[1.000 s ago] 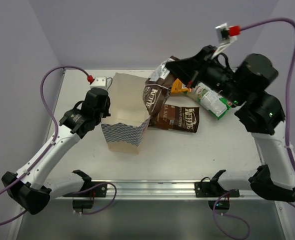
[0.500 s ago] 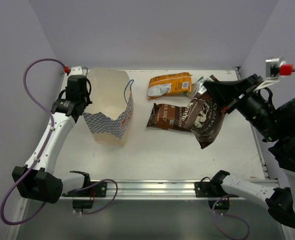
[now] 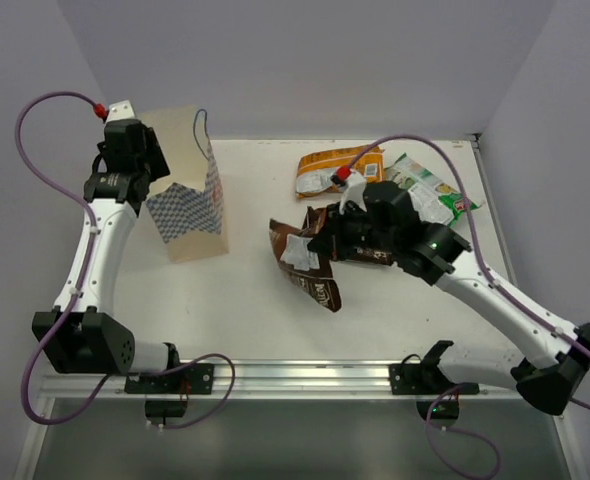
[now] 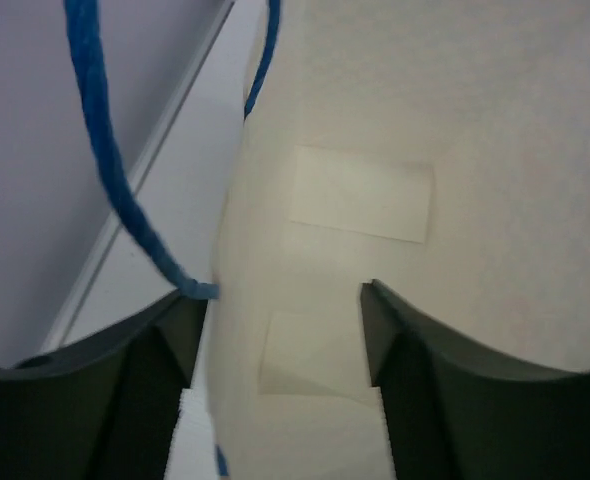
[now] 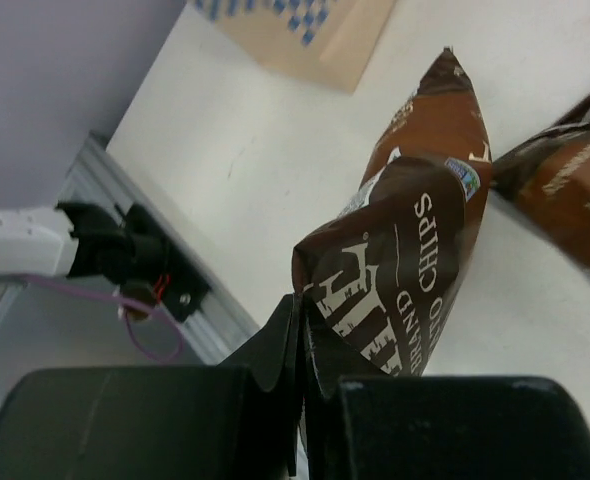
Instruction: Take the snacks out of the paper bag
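The cream paper bag (image 3: pixel 187 195) with its blue checkered band stands upright at the far left of the table. My left gripper (image 3: pixel 138 160) is at its top rim. In the left wrist view the left gripper (image 4: pixel 280 325) is open, the bag's wall (image 4: pixel 375 120) lying between the spread fingers and a blue cord handle (image 4: pixel 105 160) hanging beside them. My right gripper (image 5: pixel 303 310) is shut on the corner of a dark brown snack packet (image 5: pixel 415 240), which hangs low over mid-table (image 3: pixel 310 268). Another brown packet (image 5: pixel 575 190) lies beside it. Orange (image 3: pixel 327 170) and green-and-white (image 3: pixel 430 195) packets lie behind.
A metal rail (image 3: pixel 305 375) with black clamps runs along the near table edge. Purple walls close in the back and both sides. The right arm's cable (image 3: pixel 445 165) loops over the green-and-white packet.
The left arm has carried the bag toward the far-left corner and its jaws have spread apart. The right arm has swung the brown packet from the right side down to mid-table.
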`<act>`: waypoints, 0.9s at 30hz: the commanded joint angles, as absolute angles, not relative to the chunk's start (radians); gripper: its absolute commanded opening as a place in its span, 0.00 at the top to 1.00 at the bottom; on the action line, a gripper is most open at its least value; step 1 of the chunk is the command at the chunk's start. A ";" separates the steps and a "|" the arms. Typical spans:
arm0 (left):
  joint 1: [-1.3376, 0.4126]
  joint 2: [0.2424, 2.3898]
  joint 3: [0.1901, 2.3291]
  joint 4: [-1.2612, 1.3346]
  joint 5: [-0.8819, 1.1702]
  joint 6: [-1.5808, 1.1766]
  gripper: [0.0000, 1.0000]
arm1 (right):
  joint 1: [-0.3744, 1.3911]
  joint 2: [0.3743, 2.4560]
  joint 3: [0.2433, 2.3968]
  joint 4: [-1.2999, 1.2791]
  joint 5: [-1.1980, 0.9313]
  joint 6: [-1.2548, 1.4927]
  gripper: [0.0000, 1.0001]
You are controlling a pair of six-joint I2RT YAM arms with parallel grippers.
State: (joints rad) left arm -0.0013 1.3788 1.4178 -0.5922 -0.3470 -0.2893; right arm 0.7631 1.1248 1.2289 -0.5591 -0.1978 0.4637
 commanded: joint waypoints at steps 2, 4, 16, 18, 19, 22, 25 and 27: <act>0.000 1.287 1.433 -0.589 -0.273 -0.291 0.19 | 0.845 1.169 1.221 -0.344 -0.437 0.491 1.00; 0.000 1.257 1.428 -0.629 -0.265 -0.285 0.05 | 0.854 1.193 1.190 -0.301 -0.472 0.502 1.00; -0.017 0.982 1.373 -0.808 -0.248 -0.261 0.00 | 0.700 1.152 0.787 -0.294 -0.272 0.676 1.00; -0.020 0.962 1.345 -0.807 -0.253 -0.250 0.00 | 0.681 1.131 0.721 -0.349 -0.235 0.721 1.00; -0.020 0.948 1.333 -0.810 -0.261 -0.249 0.00 | 0.664 1.102 0.707 -0.374 -0.192 0.733 1.00; -0.020 0.927 1.327 -0.810 -0.262 -0.247 0.00 | 0.635 1.066 0.672 -0.492 -0.128 0.765 1.00; -0.020 0.920 1.328 -0.798 -0.255 -0.241 0.00 | 0.629 1.054 0.663 -0.557 -0.086 0.746 1.00; -0.020 0.920 1.333 -0.792 -0.242 -0.239 0.00 | 0.630 1.097 0.670 -0.564 -0.101 0.709 1.00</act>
State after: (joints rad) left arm -0.0154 0.9306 1.3270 -0.7990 -0.2604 -0.2680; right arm 0.6327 1.0817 0.6556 -0.5018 -0.1471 0.7204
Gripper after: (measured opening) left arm 0.996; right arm 0.011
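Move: Beneath the right hand, which already pinches a brown chip bag, the clear table spot for it lies about 27 cm down, 4 cm back and 2 cm left. From this hand, the other brown bag lies some 18 cm ahead and 9 cm right, the orange snack 36 cm ahead and 9 cm right. The paper bag's middle is about 6 cm ahead, 7 cm right and 15 cm below the left hand, whose fingers are already half open at its rim. Swinging the held chip bag about 5 cm left and slightly back, the right hand then reverses to the right and sinks to the clear table, some 21 cm lower in all. It tips about 30 degrees downward and turns somewhat clockwise, fingers still shut on the bag's edge. The left fingers open fully and leave the paper bag's rim, the hand drawing back about 12 cm and rising, then settling slightly. ##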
